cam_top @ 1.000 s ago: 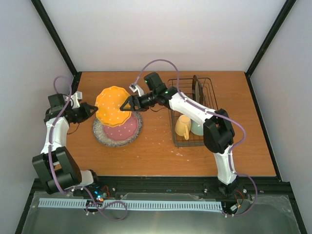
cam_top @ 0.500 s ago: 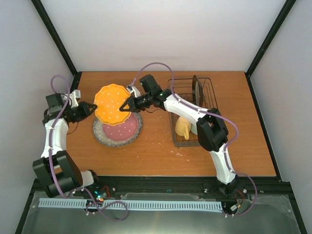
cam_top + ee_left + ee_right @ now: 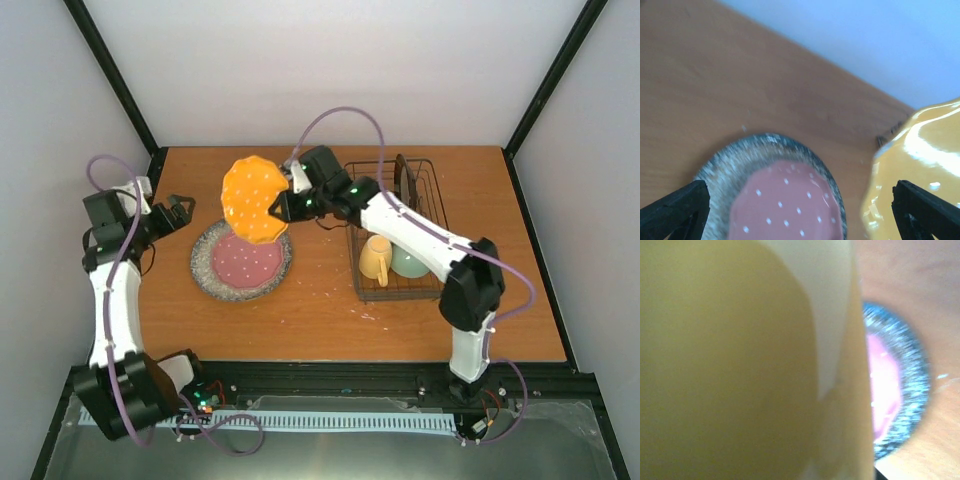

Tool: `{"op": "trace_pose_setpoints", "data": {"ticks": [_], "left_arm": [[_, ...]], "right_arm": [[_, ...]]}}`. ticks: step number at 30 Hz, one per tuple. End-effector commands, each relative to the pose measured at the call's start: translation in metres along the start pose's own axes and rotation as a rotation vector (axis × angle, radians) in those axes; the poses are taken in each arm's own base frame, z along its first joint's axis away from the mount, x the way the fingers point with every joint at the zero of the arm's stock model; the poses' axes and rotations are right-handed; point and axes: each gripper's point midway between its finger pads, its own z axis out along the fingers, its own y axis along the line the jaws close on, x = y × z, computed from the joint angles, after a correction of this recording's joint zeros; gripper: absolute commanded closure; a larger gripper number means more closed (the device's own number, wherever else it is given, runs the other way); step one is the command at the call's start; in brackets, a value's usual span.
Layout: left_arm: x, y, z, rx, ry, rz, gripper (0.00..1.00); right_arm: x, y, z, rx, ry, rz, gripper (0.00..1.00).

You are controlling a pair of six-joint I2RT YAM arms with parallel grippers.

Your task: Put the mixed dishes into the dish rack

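Observation:
My right gripper (image 3: 277, 206) is shut on the right edge of an orange scalloped plate (image 3: 252, 198), which hangs tilted above the table, left of the dish rack (image 3: 432, 212). That plate (image 3: 740, 365) fills the right wrist view and hides the fingers. Under it a pink dotted plate (image 3: 245, 263) lies on a grey speckled plate (image 3: 204, 270). My left gripper (image 3: 186, 211) stands open left of the stack, holding nothing. In the left wrist view the open left gripper (image 3: 800, 207) frames the pink plate (image 3: 785, 205), with the orange plate (image 3: 920, 155) at the right.
The rack holds a yellow mug (image 3: 375, 258), a pale green cup (image 3: 408, 262) and an upright dark plate (image 3: 405, 185). Black frame posts stand at the table's back corners. Cables loop over both arms.
The left gripper let go of the orange plate and moved up. The right gripper shut on the plate's right edge and lifted it up and to the right.

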Motion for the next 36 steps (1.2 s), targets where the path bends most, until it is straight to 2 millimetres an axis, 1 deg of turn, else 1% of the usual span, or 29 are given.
{"op": "trace_pose_setpoints", "data": {"ticks": [1, 3, 4, 7, 10, 12, 17, 18, 20, 26, 32, 36], "left_arm": [[-0.053, -0.011, -0.054, -0.153, -0.323, 0.1, 0.0], [-0.054, -0.01, -0.061, -0.179, -0.363, 0.112, 0.0], [-0.053, -0.008, -0.062, -0.188, -0.363, 0.115, 0.0], [-0.046, 0.001, -0.053, -0.208, -0.318, 0.117, 0.0], [-0.037, 0.011, -0.043, -0.219, -0.272, 0.105, 0.0], [-0.036, 0.013, -0.041, -0.22, -0.268, 0.106, 0.0], [-0.037, 0.015, -0.042, -0.237, -0.281, 0.13, 0.0], [-0.037, 0.016, -0.041, -0.24, -0.278, 0.133, 0.0], [-0.037, 0.017, -0.04, -0.244, -0.273, 0.134, 0.0], [-0.035, 0.018, -0.037, -0.232, -0.268, 0.132, 0.0], [-0.036, 0.019, -0.036, -0.235, -0.268, 0.135, 0.0], [-0.036, 0.02, -0.038, -0.245, -0.273, 0.137, 0.0]], "right_arm": [[-0.073, 0.018, -0.102, 0.212, -0.373, -0.138, 0.97], [-0.08, 0.006, -0.131, 0.341, -0.448, -0.127, 0.97], [-0.083, -0.002, -0.146, 0.416, -0.484, -0.114, 0.97], [-0.082, -0.028, -0.184, 0.628, -0.555, -0.076, 0.97], [-0.071, -0.058, -0.209, 0.837, -0.569, -0.028, 0.97], [-0.061, -0.075, -0.218, 0.938, -0.564, 0.0, 0.97], [-0.034, -0.11, -0.232, 1.102, -0.566, 0.068, 0.97], [-0.029, -0.117, -0.232, 1.122, -0.555, 0.074, 0.97], [-0.022, -0.131, -0.235, 1.151, -0.539, 0.104, 0.97], [-0.004, -0.163, -0.24, 1.232, -0.492, 0.137, 0.97], [0.007, -0.19, -0.235, 1.288, -0.434, 0.136, 0.97], [0.008, -0.2, -0.226, 1.299, -0.409, 0.124, 0.97]]}}
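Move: The right hand holds the yellow plate; the rack's free slot for it lies about 29 cm to the right, 7 cm ahead and 14 cm below. The standing dark plate is some 4 cm right of that slot; the yellow mug sits about 24 cm right and 8 cm back of the hand, the green bowl 32 cm right and 8 cm back, both some 16 cm lower. From the left hand, the slot is roughly 47 cm right, 6 cm ahead and 13 cm below. Right hand arcs yellow plate up, 30 cm right, down towards the rack, twisting clockwise; left hand edges left. ##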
